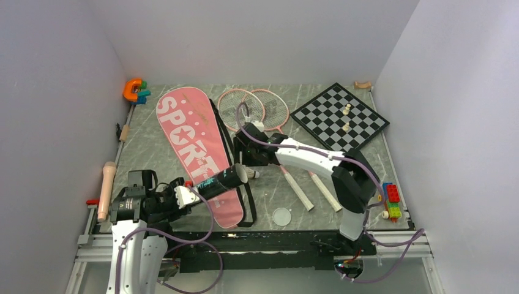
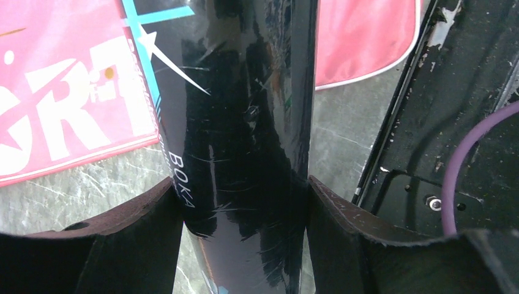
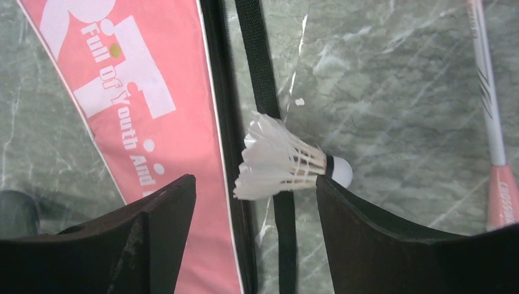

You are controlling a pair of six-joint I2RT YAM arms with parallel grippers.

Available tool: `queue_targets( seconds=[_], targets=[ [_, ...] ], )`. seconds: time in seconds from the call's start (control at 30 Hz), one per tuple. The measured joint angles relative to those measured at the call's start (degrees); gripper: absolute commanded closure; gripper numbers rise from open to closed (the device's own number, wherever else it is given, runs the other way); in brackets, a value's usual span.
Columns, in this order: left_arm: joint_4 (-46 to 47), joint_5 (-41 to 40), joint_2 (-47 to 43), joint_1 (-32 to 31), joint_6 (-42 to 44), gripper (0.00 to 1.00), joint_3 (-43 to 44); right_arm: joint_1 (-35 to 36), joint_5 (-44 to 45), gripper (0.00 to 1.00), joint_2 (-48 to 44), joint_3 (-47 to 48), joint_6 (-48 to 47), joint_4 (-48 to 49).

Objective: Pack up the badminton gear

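Note:
My left gripper (image 1: 183,197) is shut on the long dark tube (image 1: 217,182), which slants over the pink SPORT bag (image 1: 196,147). In the left wrist view both fingers press the tube's (image 2: 245,122) black sides. A white feather shuttlecock (image 3: 287,165) lies on its side across the bag's black strap (image 3: 260,61), just off the tube's far end. My right gripper (image 3: 254,196) hangs open over it, with the cork close to the right finger (image 3: 349,214). Two pink-framed rackets (image 1: 254,107) lie behind, their white handles (image 1: 300,193) pointing toward the near edge.
A chessboard (image 1: 339,116) with pale pieces sits at the back right. An orange C-shaped toy (image 1: 133,90) is at the back left corner. Coloured bricks (image 1: 392,201) lie by the right edge, a clear round lid (image 1: 282,216) near the front, and a pale handle (image 1: 107,190) along the left rail.

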Motion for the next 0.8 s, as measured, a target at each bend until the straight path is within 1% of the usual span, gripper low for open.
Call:
queue_targets(
  seconds=[0.13, 0.23, 0.33, 0.4, 0.6, 0.7, 0.8],
  targets=[
    [-1.4, 0.0, -0.4, 0.0, 1.1, 1.0, 0.0, 0.6, 0.7, 0.31, 4.4, 3.0, -0.3, -0.6],
    [-2.0, 0.0, -0.6, 0.0, 1.7, 1.0, 0.0, 1.1, 2.0, 0.39, 8.4, 6.1, -1.0, -2.8],
    [-2.5, 0.0, -0.6, 0.0, 2.1, 1.0, 0.0, 1.6, 3.9, 0.44, 11.0, 8.4, -1.7, -4.9],
    [-2.7, 0.0, -0.6, 0.0, 2.4, 1.0, 0.0, 2.1, 5.5, 0.5, 11.6, 9.4, -2.2, -6.6],
    [-2.8, 0.1, -0.5, 0.0, 2.7, 1.0, 0.0, 3.4, 9.6, 0.62, 11.6, 11.7, -3.7, -9.9],
    [-2.7, 0.2, -0.5, 0.0, 2.7, 1.0, 0.0, 3.7, 11.0, 0.72, 11.6, 11.8, -4.5, -10.9],
    [-2.7, 0.3, -0.5, 0.0, 2.7, 1.0, 0.0, 3.7, 12.2, 0.88, 11.6, 11.8, -5.2, -12.2]
  ],
)
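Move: The last shuttlecock lies across the bag strap almost straight below the right hand, about 5 cm down and 1 cm ahead. The open mouth of the tube hangs some 7 cm back and 3 cm to the left of that hand, a little higher, while the near racket's grip lies about 19 cm right and 6 cm back. From the left hand, which holds the tube, the shuttlecock is roughly 16 cm ahead, 21 cm right and 7 cm lower. The right hand sinks about 4 cm onto the shuttlecock with a slight drift forward and left, then eases up a centimetre and shifts some 2 cm right, rolling nearly 20 degrees with its left side down so the fingers point more nearly straight down. Meanwhile its fingers close from about three-quarters open to a quarter and come to pinch the feather skirt from left and right, while the left hand stays almost in place and keeps its grip on the tube. ##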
